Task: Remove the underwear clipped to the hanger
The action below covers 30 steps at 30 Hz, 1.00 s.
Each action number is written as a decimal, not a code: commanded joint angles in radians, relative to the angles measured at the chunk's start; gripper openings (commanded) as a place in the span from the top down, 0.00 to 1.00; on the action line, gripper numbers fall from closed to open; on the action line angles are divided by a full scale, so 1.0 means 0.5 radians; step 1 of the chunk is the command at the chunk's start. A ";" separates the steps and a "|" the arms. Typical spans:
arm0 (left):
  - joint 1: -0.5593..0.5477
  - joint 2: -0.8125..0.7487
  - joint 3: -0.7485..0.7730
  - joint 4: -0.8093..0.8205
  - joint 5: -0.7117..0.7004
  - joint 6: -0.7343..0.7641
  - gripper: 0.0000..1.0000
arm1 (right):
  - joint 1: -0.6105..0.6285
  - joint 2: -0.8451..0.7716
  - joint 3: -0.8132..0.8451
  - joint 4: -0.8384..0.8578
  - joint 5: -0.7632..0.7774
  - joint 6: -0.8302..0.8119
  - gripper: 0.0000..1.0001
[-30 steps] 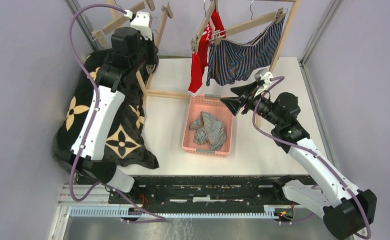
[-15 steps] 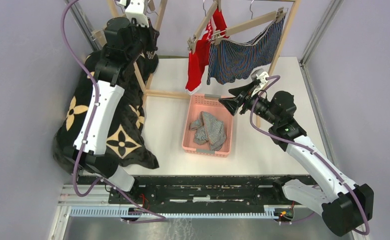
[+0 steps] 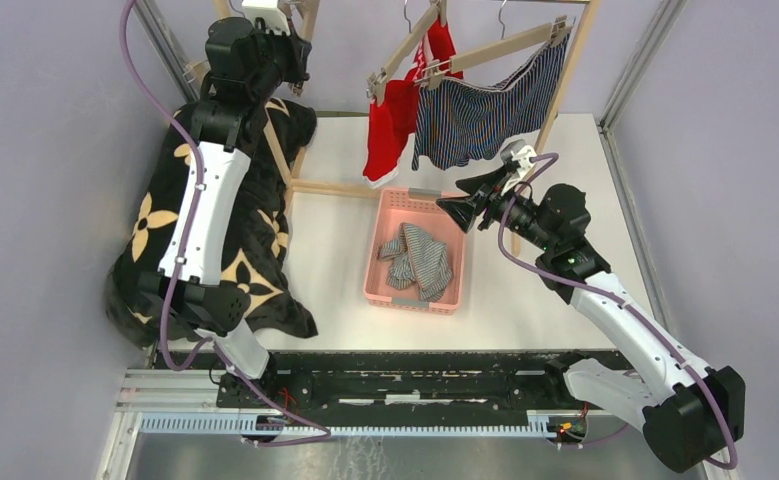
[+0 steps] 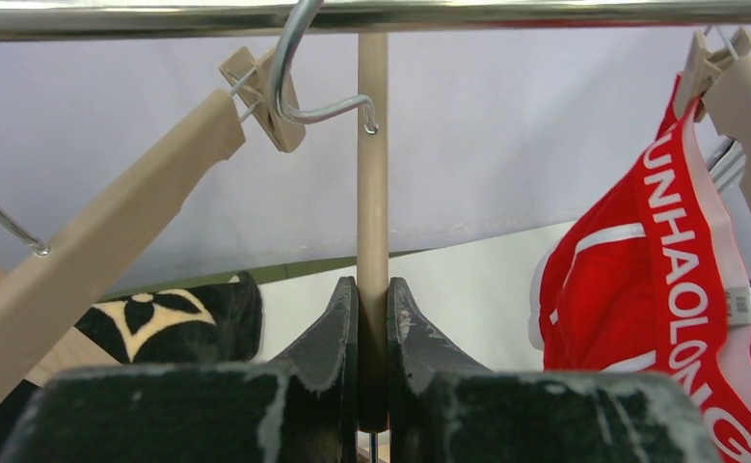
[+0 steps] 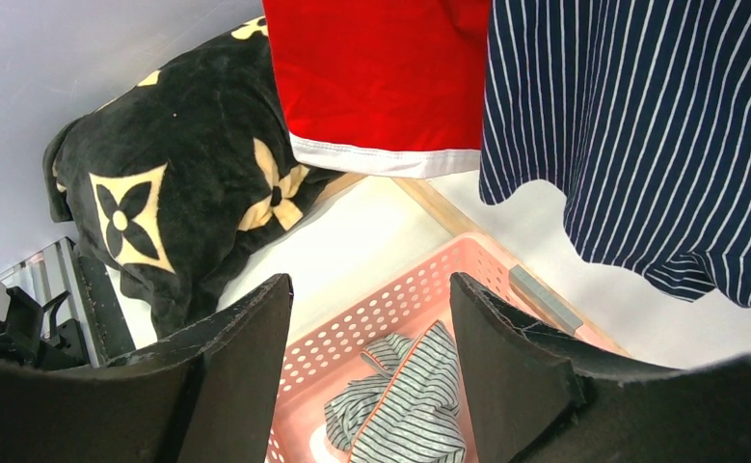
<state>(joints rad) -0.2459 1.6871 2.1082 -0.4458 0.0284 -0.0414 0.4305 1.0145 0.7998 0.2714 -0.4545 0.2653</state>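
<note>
My left gripper [image 4: 372,289] is shut on the bar of an empty wooden hanger [image 4: 372,193], whose hook sits on the metal rail [image 4: 448,14]; seen from above it is at the back left [image 3: 283,45]. Red briefs [image 3: 390,120] with a white-lettered red waistband hang clipped to a second hanger and show to the right in the left wrist view [image 4: 641,280]. Dark blue striped boxers [image 3: 480,110] hang clipped beside them. Grey-and-white striped briefs [image 3: 420,262] lie in the pink basket [image 3: 377,260]. My right gripper [image 3: 453,195] is open and empty, below the boxers [image 5: 641,125].
A black blanket with tan flowers [image 3: 215,250] is draped over the left of the table. A wooden rack frame [image 3: 565,80] carries the rail, with a floor bar [image 3: 330,188] behind the basket. Another empty hanger [image 4: 111,212] hangs left of the held one.
My left arm has risen and moved back, carrying the empty hanger up to the rail. The red briefs have swung slightly left. The right arm has barely moved.
</note>
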 commanded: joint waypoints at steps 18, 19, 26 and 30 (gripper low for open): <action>0.041 0.042 -0.087 0.175 -0.064 -0.141 0.97 | 0.013 0.033 -0.031 0.215 -0.084 0.075 0.31; 0.040 0.018 -0.140 0.189 -0.048 -0.141 0.96 | 0.013 0.035 -0.032 0.220 -0.088 0.078 0.32; 0.041 -0.358 -0.693 0.613 -0.006 -0.135 0.29 | 0.016 0.058 -0.025 0.228 -0.130 0.076 0.31; 0.041 -0.518 -0.751 0.718 0.020 -0.102 0.27 | 0.022 0.088 -0.026 0.264 -0.156 0.096 0.31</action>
<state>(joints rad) -0.2268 1.5562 1.7336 -0.2539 0.0105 -0.0917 0.4324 1.0458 0.7864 0.3378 -0.5045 0.2955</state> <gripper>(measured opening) 0.722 0.690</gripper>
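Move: Straight ahead of the left hand, roughly 8 cm out and 9 cm higher, runs the metal rail for the empty hanger that hand still grips near its near end. To the hand's left, about 12 cm, another bare hanger hangs some 6 cm farther out and slightly higher; the red underwear is about 19 cm to its right, 9 cm ahead and a little lower. For the right hand the same spot of rail lies around 27 cm ahead, 29 left and 25 up. Easing the gripped hanger forward about 2 cm and then slightly down to set its hook over the rail, the left hand next opens its fingers wide, letting go of the bar. With them spread either side of the bar, it sinks about 5 cm while backing off 2 to 3 cm, with hardly any wrist tilt. ##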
